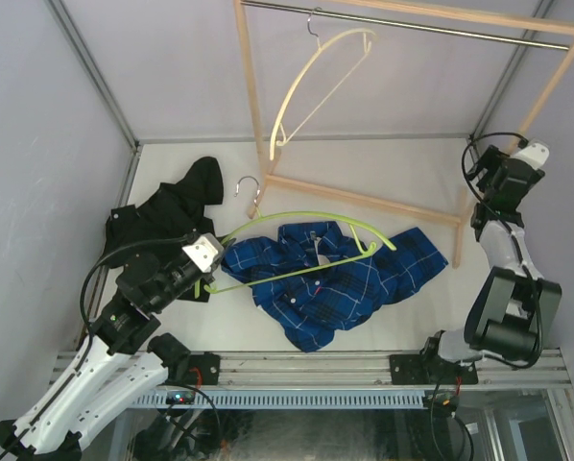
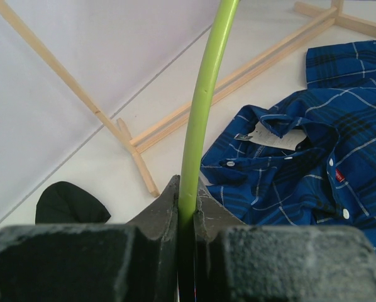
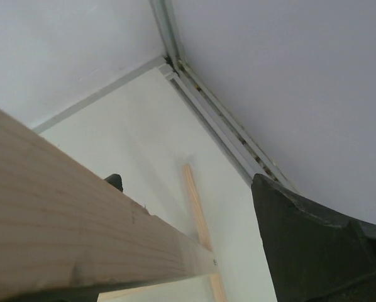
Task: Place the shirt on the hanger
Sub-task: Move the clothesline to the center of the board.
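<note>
The blue plaid shirt (image 1: 337, 279) lies crumpled and collar-up on the table's middle; in the left wrist view the shirt (image 2: 301, 163) is to the right of my fingers. The lime-green hanger (image 1: 297, 219) hovers tilted over the shirt, its silver hook (image 1: 247, 182) pointing to the back left. My left gripper (image 1: 206, 255) is shut on the hanger's left end, and the green hanger (image 2: 198, 107) rises from between the pads of that gripper (image 2: 187, 189). My right gripper (image 1: 517, 158) is raised at the back right, beside the rack's post. In its own view the gripper (image 3: 185, 180) stands open and holds nothing.
A wooden clothes rack (image 1: 364, 200) stands across the back, with a metal rail (image 1: 412, 21) carrying a cream hanger (image 1: 321, 86). A black garment (image 1: 172, 206) lies at the left. One rack beam (image 3: 81, 239) crosses close before my right gripper's left finger. Walls enclose the table.
</note>
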Robot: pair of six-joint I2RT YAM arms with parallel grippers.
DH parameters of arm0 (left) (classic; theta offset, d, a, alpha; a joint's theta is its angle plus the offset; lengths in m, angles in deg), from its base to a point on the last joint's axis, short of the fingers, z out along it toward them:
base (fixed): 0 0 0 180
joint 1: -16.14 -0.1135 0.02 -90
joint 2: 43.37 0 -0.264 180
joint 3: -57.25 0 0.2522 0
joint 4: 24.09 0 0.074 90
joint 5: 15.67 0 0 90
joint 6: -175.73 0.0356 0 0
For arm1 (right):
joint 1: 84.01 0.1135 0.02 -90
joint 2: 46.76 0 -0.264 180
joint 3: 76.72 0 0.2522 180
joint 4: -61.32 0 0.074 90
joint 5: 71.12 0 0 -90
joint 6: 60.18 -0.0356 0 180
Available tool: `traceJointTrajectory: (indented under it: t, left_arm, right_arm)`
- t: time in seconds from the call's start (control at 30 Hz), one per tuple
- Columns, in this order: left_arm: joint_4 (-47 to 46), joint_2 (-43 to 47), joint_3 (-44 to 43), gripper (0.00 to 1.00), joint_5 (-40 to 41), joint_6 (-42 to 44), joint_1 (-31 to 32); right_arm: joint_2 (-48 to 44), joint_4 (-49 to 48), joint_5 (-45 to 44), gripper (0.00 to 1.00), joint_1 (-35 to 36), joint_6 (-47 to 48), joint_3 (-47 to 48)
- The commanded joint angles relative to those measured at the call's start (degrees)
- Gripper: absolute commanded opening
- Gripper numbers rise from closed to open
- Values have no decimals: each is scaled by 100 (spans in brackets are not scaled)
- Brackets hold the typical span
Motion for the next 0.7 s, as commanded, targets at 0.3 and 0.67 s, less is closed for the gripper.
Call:
traceJointTrajectory:
  t: [0.3, 0.67]
  left_arm:
    - [-295, 138, -106, 0, 108, -93, -1]
    - [-169, -13, -176, 0, 318, -98, 3]
  right_arm:
    - [1934, -1041, 577, 82, 1421, 1020, 2251]
    - [2769, -751, 1133, 81, 2883, 326, 3181]
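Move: The clothesline's right post stands in the right hand's open jaws, level with the fingers, about 2 cm back and 2 cm left of the hand point. Its foot is some 22 cm below, 3 cm back and 2 cm left. From this hand, the blue shirt lies roughly 43 cm left, 22 cm back and 20 cm below; the cream hanger hangs about 48 cm left, 12 cm ahead and 25 cm higher. From the left hand, that post is some 66 cm right and 18 cm ahead, slightly below. The clothesline's right post is pushed by the open right hand, first mostly forward and then mainly left towards the middle of the board, about 20 cm left and 16 cm forward in all, with a slight rise. The hand turns counter-clockwise some 30 degrees as it goes, the post staying between its spread fingers, which don't close. ##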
